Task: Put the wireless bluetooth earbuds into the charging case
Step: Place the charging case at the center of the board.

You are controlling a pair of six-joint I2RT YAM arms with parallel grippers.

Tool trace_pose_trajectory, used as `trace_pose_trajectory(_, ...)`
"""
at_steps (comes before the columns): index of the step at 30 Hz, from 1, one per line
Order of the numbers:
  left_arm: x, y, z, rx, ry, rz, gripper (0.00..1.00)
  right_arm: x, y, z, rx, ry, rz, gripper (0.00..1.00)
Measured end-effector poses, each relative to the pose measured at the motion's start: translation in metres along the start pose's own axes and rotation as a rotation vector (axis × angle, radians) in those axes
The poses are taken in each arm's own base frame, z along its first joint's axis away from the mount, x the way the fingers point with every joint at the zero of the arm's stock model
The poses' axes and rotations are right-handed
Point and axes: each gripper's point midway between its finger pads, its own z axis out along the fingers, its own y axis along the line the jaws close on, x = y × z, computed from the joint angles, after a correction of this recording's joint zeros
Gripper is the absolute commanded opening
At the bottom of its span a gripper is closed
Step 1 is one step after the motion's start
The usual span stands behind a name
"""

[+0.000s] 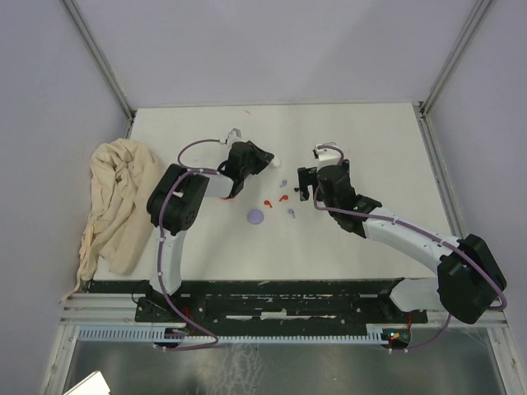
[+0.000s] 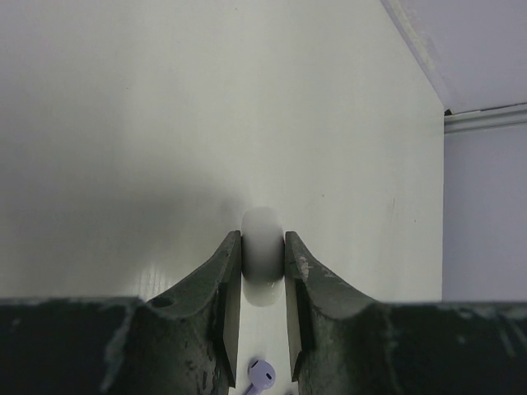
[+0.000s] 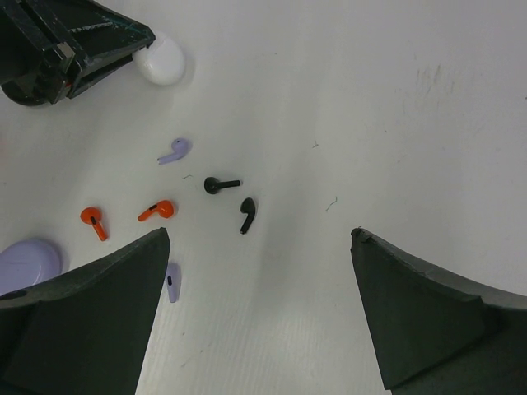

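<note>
My left gripper (image 2: pixel 263 239) is shut on a white round charging case (image 2: pixel 263 220), which rests on edge on the table (image 1: pixel 276 163). A lilac earbud (image 2: pixel 262 374) lies just beneath the fingers. My right gripper (image 3: pixel 259 234) hangs open above the table with nothing between its jaws. Ahead of it lie loose earbuds: two black (image 3: pixel 221 184) (image 3: pixel 247 214), two red (image 3: pixel 93 220) (image 3: pixel 158 210) and two lilac (image 3: pixel 175 151) (image 3: pixel 172 281). A lilac round case (image 3: pixel 29 259) lies flat, closed, at the left.
A crumpled beige cloth (image 1: pixel 115 202) lies at the table's left edge. The lilac case (image 1: pixel 256 216) sits between the two arms. White walls and metal frame rails border the table (image 1: pixel 370 148).
</note>
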Motion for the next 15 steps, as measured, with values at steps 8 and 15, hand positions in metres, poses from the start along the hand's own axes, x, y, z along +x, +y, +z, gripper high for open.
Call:
trace_pose_trajectory(8, -0.001, 0.001, 0.0, -0.001, 0.022, 0.023, 0.61, 0.002, 0.004, 0.0, -0.022, 0.009, -0.001, 1.0)
trace_pose_trajectory(15, -0.016, 0.014, 0.0, -0.023, 0.02, 0.007, 0.66, 0.009, 0.006, -0.002, -0.042, 0.039, -0.007, 0.99)
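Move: The white charging case is already at the board's centre, still pinched between the left fingertips, its middle about 1 cm ahead of that hand point and 1 cm lower. From the left hand, the nearest lavender earbud lies some 5 cm back and 3 cm right, a black earbud about 7 cm back and 6 cm right, both roughly 3 cm lower. From the right hand, the case lies about 15 cm ahead, 17 cm left and 10 cm below. The white case is let go at the board's centre: after a brief hold the left fingers spread from about a third to two thirds open, freeing its sides. As they part, the left hand eases about 2 cm to its left with barely any change in height, the wrist keeping its tilt. ##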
